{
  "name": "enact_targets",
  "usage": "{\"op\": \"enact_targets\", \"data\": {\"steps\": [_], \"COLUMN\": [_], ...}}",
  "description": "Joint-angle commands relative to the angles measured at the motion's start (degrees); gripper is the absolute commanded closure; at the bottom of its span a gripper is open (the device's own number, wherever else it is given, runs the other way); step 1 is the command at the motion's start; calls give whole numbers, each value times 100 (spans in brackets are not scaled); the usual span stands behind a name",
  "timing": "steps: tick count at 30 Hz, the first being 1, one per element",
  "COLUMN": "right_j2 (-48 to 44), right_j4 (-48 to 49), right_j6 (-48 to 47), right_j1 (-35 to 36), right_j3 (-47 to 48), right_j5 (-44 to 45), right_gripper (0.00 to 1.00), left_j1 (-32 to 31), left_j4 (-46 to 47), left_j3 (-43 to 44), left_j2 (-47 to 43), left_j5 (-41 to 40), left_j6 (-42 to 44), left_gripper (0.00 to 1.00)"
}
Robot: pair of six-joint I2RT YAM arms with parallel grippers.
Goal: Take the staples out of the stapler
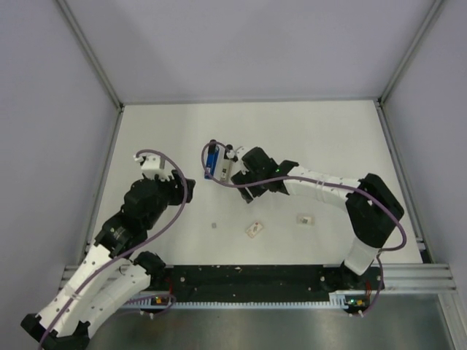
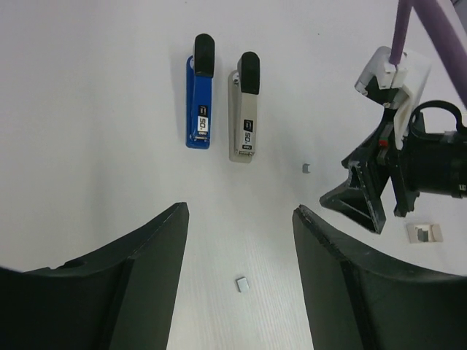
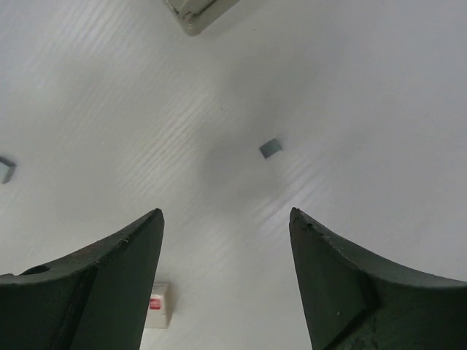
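Observation:
Two closed staplers lie side by side on the white table, a blue one (image 1: 211, 163) (image 2: 200, 95) and a grey one (image 1: 222, 169) (image 2: 245, 109), each with a black rear end. My right gripper (image 1: 241, 187) (image 3: 225, 213) is open and empty, hovering just in front of the grey stapler, whose corner (image 3: 197, 11) shows at the top of the right wrist view. My left gripper (image 1: 179, 186) (image 2: 240, 210) is open and empty, to the left of and nearer than the staplers. Small grey staple pieces (image 2: 242, 284) (image 2: 306, 168) (image 3: 271, 149) lie loose on the table.
A small white staple box (image 1: 254, 230) (image 3: 157, 306) and another small white piece (image 1: 304, 219) lie nearer than the staplers. A tiny grey piece (image 1: 214, 225) lies left of the box. The right gripper (image 2: 365, 197) shows in the left wrist view. Metal frame rails border the table.

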Motion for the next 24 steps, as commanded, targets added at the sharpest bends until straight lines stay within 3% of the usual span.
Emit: {"op": "enact_targets", "data": {"steps": [1,13,24], "right_j2": [219,914,1564], "right_j4": [110,-127,-672], "right_j6": [-1365,-2745,-2816], "right_j1": [-236,-561,-931], "right_j3": [190,735,1447], "right_j5": [-171,-1654,-1946], "right_gripper": [30,29,32], "left_j1": [-3,6,-3], "left_j4": [270,525,587], "left_j3": [-91,-249,-302], "left_j2": [76,278,331], "left_j5": [403,1081,1072], "left_j6": [19,10,-16], "left_gripper": [35,36,35]}}
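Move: The loose staple piece on the table lies some 5 cm ahead of the right hand, about 2 cm to its left and roughly 8 cm below. From that staple piece, the grey stapler stands about 8 cm left and 7 cm farther out, with the blue stapler beside it, about 4 cm farther left. The small pale box is about 13 cm nearer the base. From the left hand, the same staple piece is roughly 9 cm ahead, 20 cm right and 25 cm below. Forward and down by about 5 cm, the open right gripper closes in on the loose staple piece, swinging slightly right and back again while turning some 25 degrees counter-clockwise, which brings the piece between its fingertips in line of sight; nothing is touched yet. The left hand, open and empty, drifts right and down and then stops high above the table. ##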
